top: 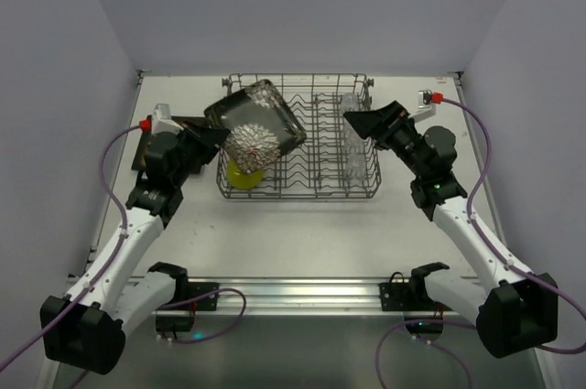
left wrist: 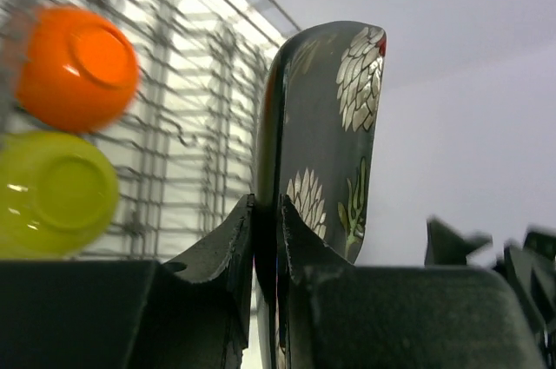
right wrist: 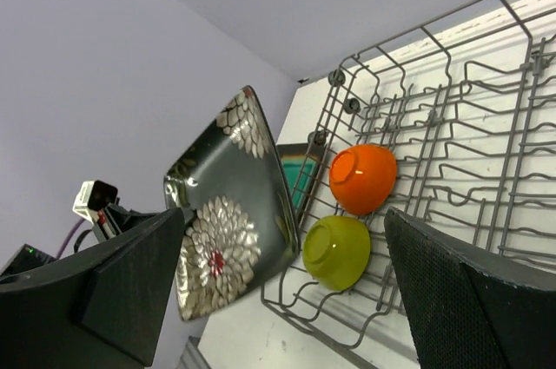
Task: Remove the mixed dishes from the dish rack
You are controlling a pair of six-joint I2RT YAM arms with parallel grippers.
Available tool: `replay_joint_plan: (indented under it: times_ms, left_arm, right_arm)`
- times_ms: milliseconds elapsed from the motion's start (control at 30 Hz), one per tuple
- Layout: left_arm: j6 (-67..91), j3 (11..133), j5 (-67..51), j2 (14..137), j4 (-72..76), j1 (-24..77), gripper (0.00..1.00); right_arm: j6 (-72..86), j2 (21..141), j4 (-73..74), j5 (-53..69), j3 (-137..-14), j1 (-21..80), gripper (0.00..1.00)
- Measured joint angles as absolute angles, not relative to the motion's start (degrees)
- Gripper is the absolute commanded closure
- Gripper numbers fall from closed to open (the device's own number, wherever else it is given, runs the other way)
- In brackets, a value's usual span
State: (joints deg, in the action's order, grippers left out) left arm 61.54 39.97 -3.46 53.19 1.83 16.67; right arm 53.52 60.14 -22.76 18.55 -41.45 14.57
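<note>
My left gripper point(top: 214, 136) is shut on the edge of a square black plate with white-red flowers point(top: 255, 126), holding it tilted above the left end of the grey wire dish rack point(top: 298, 195). The left wrist view shows both jaws pinching the plate point(left wrist: 326, 117) on edge. Below it, an orange bowl point(right wrist: 363, 178) and a yellow-green bowl point(right wrist: 337, 250) lie in the rack. My right gripper point(top: 359, 122) hangs open and holds nothing over the rack's right side, near clear glasses point(top: 353, 158).
A teal-centred black plate point(right wrist: 300, 180) lies on the table just left of the rack. White walls close in the table on the left, right and back. A metal rail point(top: 302, 293) runs along the near edge between the arm bases.
</note>
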Motion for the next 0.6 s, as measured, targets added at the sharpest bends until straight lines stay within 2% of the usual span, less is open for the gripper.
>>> replay_joint_plan:
  times_ms: [333,600]
  left_arm:
    - [68.34,43.4,-4.19,59.44,-0.03,-11.97,1.0]
    - [71.66,41.6,0.78,64.97,0.97,-18.81,1.0]
  right_arm:
    - [51.48,51.79,-20.03,15.88,-39.11,14.17,0.01]
    - [50.59,44.03,-18.0,15.49,-36.07,14.11,0.01]
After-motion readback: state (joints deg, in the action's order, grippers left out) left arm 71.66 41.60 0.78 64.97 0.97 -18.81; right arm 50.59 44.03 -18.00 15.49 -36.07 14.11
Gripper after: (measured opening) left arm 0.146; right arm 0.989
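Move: The left hand already holds the flower plate by its edge. Its goal is the green plate lying flat about 25 cm to its left, some 20 cm ahead and 29 cm below. The green bowl in the rack sits almost beneath this hand, 2 cm ahead, 3 cm right and 20 cm down; the orange bowl is 17 cm ahead, 4 cm right, equally low. From the empty right hand, the green plate lies roughly 59 cm left, 19 cm ahead and 34 cm down. Swing the left gripper left about 23 cm, away from the bowls and towards the green plate, easing some 5 cm forward and, over the second half, sinking nearly 6 cm. Keep the flower plate pinched and turn the wrist about 40 degrees counter-clockwise on the way. Draw the open, empty right gripper back, slightly right and up. ##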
